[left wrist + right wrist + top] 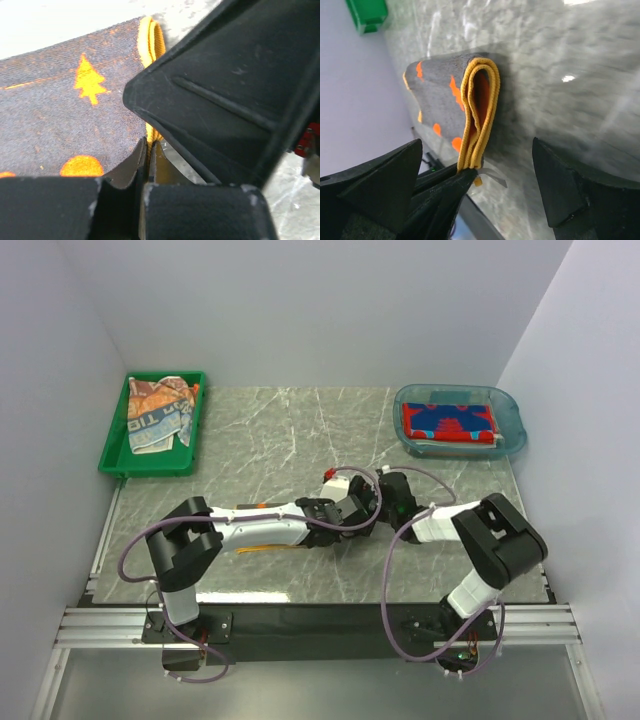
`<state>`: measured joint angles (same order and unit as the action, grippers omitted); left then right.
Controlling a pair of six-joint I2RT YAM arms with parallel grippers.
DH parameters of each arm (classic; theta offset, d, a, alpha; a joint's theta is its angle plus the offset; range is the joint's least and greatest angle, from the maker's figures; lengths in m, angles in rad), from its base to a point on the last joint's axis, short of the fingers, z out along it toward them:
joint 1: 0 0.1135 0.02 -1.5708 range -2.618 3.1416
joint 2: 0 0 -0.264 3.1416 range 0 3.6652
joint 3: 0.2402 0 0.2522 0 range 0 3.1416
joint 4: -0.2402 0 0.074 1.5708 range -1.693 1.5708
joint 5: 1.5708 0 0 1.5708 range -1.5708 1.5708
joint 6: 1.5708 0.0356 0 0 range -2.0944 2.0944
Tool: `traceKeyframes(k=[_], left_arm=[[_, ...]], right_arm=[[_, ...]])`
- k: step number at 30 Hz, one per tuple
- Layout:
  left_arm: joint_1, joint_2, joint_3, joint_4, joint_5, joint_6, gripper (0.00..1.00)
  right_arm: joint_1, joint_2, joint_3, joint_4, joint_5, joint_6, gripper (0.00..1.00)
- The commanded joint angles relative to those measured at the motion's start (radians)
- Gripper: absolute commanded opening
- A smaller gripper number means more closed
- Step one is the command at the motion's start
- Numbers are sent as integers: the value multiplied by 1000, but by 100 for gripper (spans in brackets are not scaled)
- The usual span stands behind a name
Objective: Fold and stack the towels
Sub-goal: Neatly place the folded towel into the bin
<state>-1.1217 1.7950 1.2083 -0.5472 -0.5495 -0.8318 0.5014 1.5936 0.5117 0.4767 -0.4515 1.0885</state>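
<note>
A grey towel [55,115] with orange tree and dot shapes and a yellow-orange hem lies folded on the marble table. My left gripper [148,146] is shut on the towel's hemmed corner. From the right wrist the same towel [442,92] shows as a doubled fold, its lower corner pinched by the left fingers [451,187]. My right gripper [477,187] stands open astride that corner, touching nothing. In the top view both grippers meet mid-table, left gripper [345,512] beside right gripper [386,498], and the arms hide most of the towel.
A green tray [114,445] at the back left holds a heap of crumpled towels [158,412]. A clear blue tub [513,428] at the back right holds a folded blue-and-red towel with red shapes [448,422]. Walls close in the table on three sides.
</note>
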Motion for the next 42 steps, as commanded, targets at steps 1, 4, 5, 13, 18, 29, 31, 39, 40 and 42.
traceKeyframes(k=[1, 4, 5, 13, 18, 29, 31, 39, 40, 42], left_arm=[[-15, -25, 17, 62, 11, 11, 1], [-15, -25, 22, 69, 3, 0, 1], [-15, -29, 19, 73, 3, -3, 1], [-15, -60, -36, 98, 8, -39, 1], [-15, -26, 2, 89, 5, -49, 1], [-10, -71, 11, 92, 0, -44, 28], [-3, -108, -10, 101, 9, -43, 48], [164, -348, -55, 98, 129, 42, 93], [195, -380, -64, 99, 150, 72, 93], [298, -478, -93, 90, 212, 103, 98]], right_arm=[[72, 86, 14, 19, -59, 53, 96], [92, 133, 19, 69, -85, 88, 96], [94, 144, 16, 94, -90, 120, 96], [97, 207, 34, 152, -75, 172, 91], [103, 195, 51, 122, -55, 151, 70], [59, 157, 137, -29, -6, 13, 0], [34, 138, 168, -82, 10, -34, 0], [-73, 129, 452, -476, 77, -401, 0], [-86, 138, 493, -525, 82, -438, 0], [-127, 167, 604, -601, 85, -502, 0]])
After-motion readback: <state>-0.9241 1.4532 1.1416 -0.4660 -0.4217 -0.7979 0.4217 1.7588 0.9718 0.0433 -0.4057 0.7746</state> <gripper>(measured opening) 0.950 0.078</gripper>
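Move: The folded grey-and-orange towel's middle lies about 12 cm left of the right hand, nearly level with it and 4 cm lower; the towel's right end is only some 4 cm to that hand's left and 2 cm below. The left hand already pinches that end near its near corner, with the towel's middle about 10 cm to its left and 2 cm farther out. From the right hand, the blue bin stands roughly 28 cm ahead and 32 cm right, with the red-and-blue towel inside some 29 cm right. The right hand, open at first, slides about 4 cm left over the towel's right end, sinks a good 2 cm and pinches it beside the left fingers, which keep the end nearly still and open only once the right hand has closed. Then the right hand draws the towel forward about 10 cm, somewhat right and up, closer to the blue bin, while the emptied left hand comes free, rising some 10 cm and going forward and left with its left side tipping down about 20 degrees. ##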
